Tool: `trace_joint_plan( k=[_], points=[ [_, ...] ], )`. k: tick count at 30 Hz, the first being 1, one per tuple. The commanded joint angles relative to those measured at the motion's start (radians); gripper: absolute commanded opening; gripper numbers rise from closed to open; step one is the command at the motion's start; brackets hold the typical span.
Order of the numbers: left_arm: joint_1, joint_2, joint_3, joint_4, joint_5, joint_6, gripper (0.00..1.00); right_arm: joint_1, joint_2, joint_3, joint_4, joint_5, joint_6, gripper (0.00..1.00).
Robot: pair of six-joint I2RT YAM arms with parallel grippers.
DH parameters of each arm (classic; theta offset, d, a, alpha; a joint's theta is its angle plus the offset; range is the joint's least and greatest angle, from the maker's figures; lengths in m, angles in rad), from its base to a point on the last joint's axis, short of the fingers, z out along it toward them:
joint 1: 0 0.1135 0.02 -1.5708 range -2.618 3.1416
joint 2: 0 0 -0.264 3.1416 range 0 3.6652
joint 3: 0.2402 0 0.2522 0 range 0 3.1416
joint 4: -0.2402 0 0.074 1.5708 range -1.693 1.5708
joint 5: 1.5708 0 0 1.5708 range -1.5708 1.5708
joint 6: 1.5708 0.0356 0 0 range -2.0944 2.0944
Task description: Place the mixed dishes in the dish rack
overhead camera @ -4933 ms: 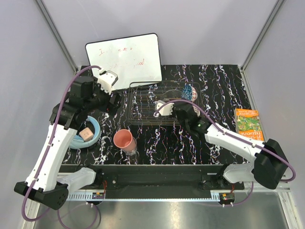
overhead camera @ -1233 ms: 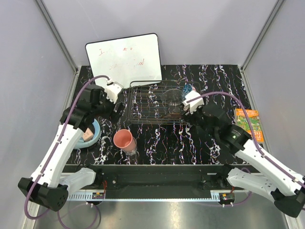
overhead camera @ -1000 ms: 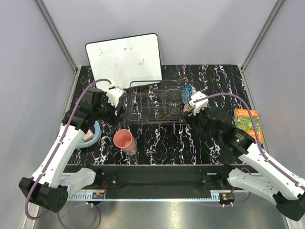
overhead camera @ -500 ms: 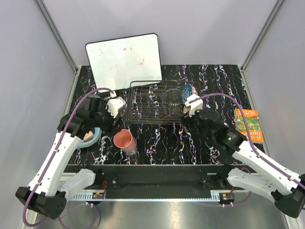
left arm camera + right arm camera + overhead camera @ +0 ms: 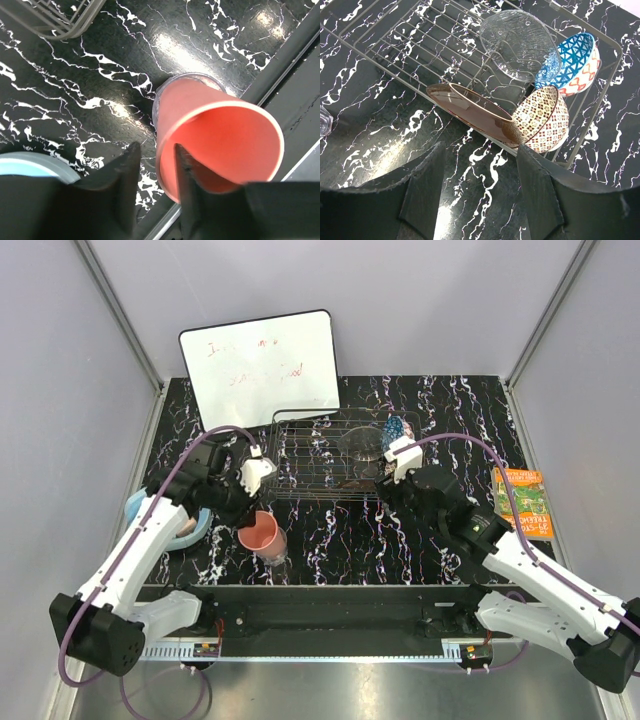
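Note:
The pink cup (image 5: 262, 533) (image 5: 220, 135) stands near the table's front edge. The rim of a clear glass (image 5: 170, 85) shows right behind its base; I cannot tell whether the cup sits in it. My left gripper (image 5: 248, 523) (image 5: 156, 148) straddles the cup's rim, one finger inside and one outside, with a gap still showing at the outer finger. The dish rack (image 5: 300, 455) (image 5: 395, 55) holds a clear glass bowl (image 5: 517, 45), a blue patterned bowl (image 5: 572, 62), a cream-gold bowl (image 5: 542, 120) and a tilted brown plate (image 5: 470, 112). My right gripper (image 5: 385, 490) (image 5: 481, 150) hangs open and empty before the rack's front edge.
A plain light-blue bowl (image 5: 135, 505) (image 5: 35, 162) lies left of the cup, partly under my left arm. A whiteboard (image 5: 262, 365) leans behind the rack. A book (image 5: 522, 502) lies at the right edge. The metal rail of the arm bases runs just in front of the cup.
My left arm has swung from the rack's left end down to the pink cup, and its jaws have narrowed around the rim. My right gripper has shifted only slightly near the rack's front.

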Motion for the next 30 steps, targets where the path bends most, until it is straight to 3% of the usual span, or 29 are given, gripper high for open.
trace_joint_plan(
  k=[1, 4, 11, 19, 22, 25, 28, 30],
  points=[
    [0.005, 0.015, 0.036, 0.039, 0.054, 0.003, 0.18, 0.004, -0.017, -0.01, 0.047, 0.015, 0.023, 0.66],
    [0.005, 0.02, 0.044, 0.037, 0.06, 0.006, 0.0, 0.004, -0.022, -0.018, 0.049, 0.02, 0.023, 0.66],
    [0.005, 0.002, 0.102, -0.001, 0.082, -0.005, 0.0, 0.004, -0.014, -0.028, 0.055, 0.032, 0.019, 0.66],
    [0.005, -0.032, 0.415, -0.076, 0.111, -0.08, 0.0, 0.006, 0.024, 0.008, 0.082, -0.015, 0.05, 0.66],
    [0.005, -0.041, 0.469, -0.041, 0.14, -0.138, 0.0, 0.004, 0.041, 0.057, 0.084, -0.067, 0.139, 0.68],
    [0.017, -0.05, 0.475, 0.028, 0.218, -0.218, 0.0, 0.004, 0.026, 0.084, 0.125, -0.211, 0.303, 0.78],
    [0.047, -0.034, 0.46, 0.097, 0.382, -0.302, 0.0, 0.003, -0.028, 0.014, 0.316, -0.38, 0.53, 0.99],
    [0.072, -0.017, 0.428, 0.169, 0.514, -0.389, 0.0, 0.001, -0.057, -0.05, 0.527, -0.444, 0.704, 1.0]
  ],
)
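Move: The pink cup, nested over a clear glass, has its far-left rim between the left finger pads. The cup's middle lies roughly 3 cm back, 4 cm right and 4 cm below the left hand; the glass's middle is about 5 cm back, 5 cm right and 9 cm below. The dish rack's middle is some 13 cm ahead and 19 cm right of the left hand, 8 cm lower. From the right hand, the cup is about 10 cm back, 24 cm left and 11 cm lower, and the red plate 5 cm ahead, 4 cm left and 8 cm lower. Close the left gripper on the pink cup's rim wall, one finger inside, and pinch it. Then raise the cup quickly some 18 cm, drawing it off the glass and drifting about 4 cm right while the fingers swing up and to the right by about 30 degrees. Late in the lift, bring the empty right gripper about 6 cm left towards the cup, rising and rolling its left side up as it opens wide. ##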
